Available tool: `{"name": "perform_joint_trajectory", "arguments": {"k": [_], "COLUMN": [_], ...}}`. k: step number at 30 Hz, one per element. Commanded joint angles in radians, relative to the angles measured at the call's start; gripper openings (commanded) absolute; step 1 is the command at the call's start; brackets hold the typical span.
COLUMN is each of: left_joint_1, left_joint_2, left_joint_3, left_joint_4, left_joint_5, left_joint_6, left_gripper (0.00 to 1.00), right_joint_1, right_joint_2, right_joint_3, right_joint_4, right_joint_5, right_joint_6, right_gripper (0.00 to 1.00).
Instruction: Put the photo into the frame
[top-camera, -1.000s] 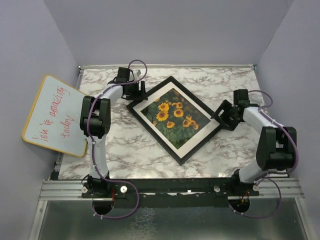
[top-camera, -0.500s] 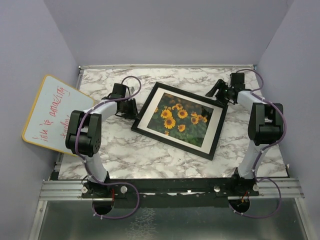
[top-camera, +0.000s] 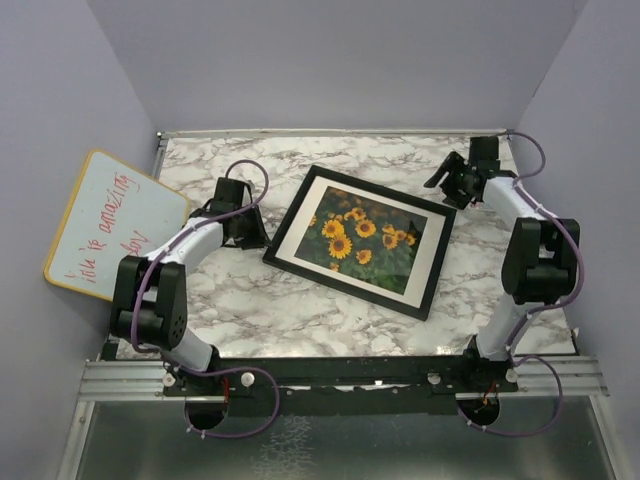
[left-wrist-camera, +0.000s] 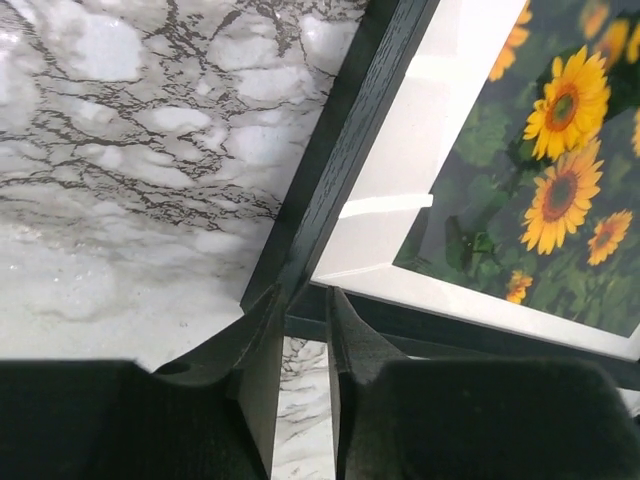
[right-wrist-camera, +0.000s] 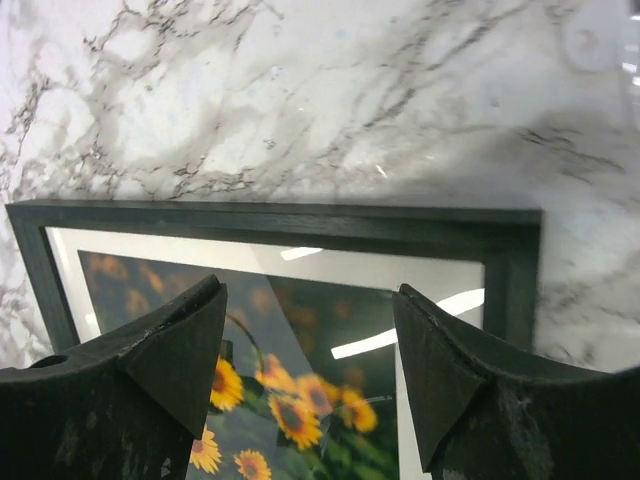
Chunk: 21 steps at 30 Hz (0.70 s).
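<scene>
The black frame (top-camera: 385, 190) lies flat and slightly askew on the marble table. Behind its pane sits the sunflower photo (top-camera: 362, 238), with a white mat (top-camera: 298, 238) round it. My left gripper (top-camera: 257, 232) is low at the frame's left edge. In the left wrist view its fingertips (left-wrist-camera: 305, 295) hover just above the frame's corner (left-wrist-camera: 330, 170). A narrow gap between them shows the frame's black edge and marble. My right gripper (top-camera: 447, 180) hovers over the frame's far right corner. It is wide open and empty (right-wrist-camera: 308, 320) above the frame (right-wrist-camera: 280, 218) and photo (right-wrist-camera: 300, 400).
A yellow-rimmed whiteboard (top-camera: 110, 230) with red writing leans over the table's left edge. Grey walls enclose the back and both sides. Bare marble (top-camera: 300, 310) lies between the frame and the arm bases.
The frame turned from a diamond stance to a flatter one. My left jaws narrowed and the arm drew back left. The right gripper swung to the far right corner.
</scene>
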Motion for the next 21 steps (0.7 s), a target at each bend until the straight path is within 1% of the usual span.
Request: {"name": "perform_joint_trajectory", "arguments": {"k": [1,4,7,11,12,14,17,18,19,20,21], "left_joint_1": [0.0,0.0,0.0,0.0,-0.002,-0.003,-0.005,-0.007,-0.011,-0.016,-0.021], "left_joint_2": [-0.123,-0.227,-0.332,-0.455,-0.485,-0.529,-0.606,-0.635,-0.664,-0.686,-0.704], "left_joint_3": [0.068,0.107,0.103,0.088,0.088,0.103,0.108,0.108,0.11,0.113,0.12], "left_joint_4": [-0.043,-0.053,-0.049,-0.06,-0.067,-0.099,-0.135,-0.138,-0.142,-0.15,-0.158], "left_joint_5": [-0.076,-0.116,-0.179,-0.254,-0.299,-0.347,-0.397,-0.408,-0.421,-0.437,-0.448], "left_joint_6": [-0.011,-0.024,-0.032,-0.02,-0.017,-0.01,-0.009,-0.009,-0.008,-0.008,-0.006], "left_gripper": [0.31,0.48,0.66,0.82,0.86,0.98,0.99,0.99,0.99,0.99,0.99], "right_joint_1": [-0.012,-0.012,-0.012,-0.012,-0.012,-0.012,-0.012,-0.012,-0.012,-0.013,-0.012], "right_joint_2": [-0.16,-0.294,-0.46,-0.714,-0.782,-0.908,-1.069,-1.111,-1.147,-1.178,-1.205], "right_joint_3": [-0.04,-0.105,-0.196,-0.316,-0.335,-0.357,-0.36,-0.351,-0.338,-0.319,-0.3], "right_joint_4": [-0.156,-0.188,-0.234,-0.299,-0.316,-0.358,-0.404,-0.419,-0.435,-0.46,-0.481], "right_joint_5": [0.218,0.247,0.301,0.358,0.374,0.403,0.436,0.449,0.467,0.481,0.49], "right_joint_6": [0.037,0.035,0.049,0.065,0.065,0.082,0.07,0.062,0.05,0.043,0.032], "right_gripper": [0.72,0.73,0.73,0.73,0.74,0.74,0.77,0.84,0.94,0.99,1.0]}}
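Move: The framed photo lies flat between the hands, its middle about 24 cm to the right of the left hand and 3 cm farther out, some 3 cm lower; that hand is low, almost directly over the frame's left near corner. From the right hand the frame's middle is roughly 18 cm left, 7 cm back and 6 cm down, its far right corner 6 cm right and 2 cm ahead. A clear packet lies about 15 cm right of this hand, 3 cm ahead. The left hand rises quickly some 21 cm from the frame's left near corner, drifting left later on, while its nearly shut fingers spread wide and tip up about 35 degrees to point more forward. Together with it the right hand draws back roughly 21 cm and climbs almost as far from the far right corner, edging right, turning clockwise and tipping its fingers up, the already well-open gripper widening only at the end. ##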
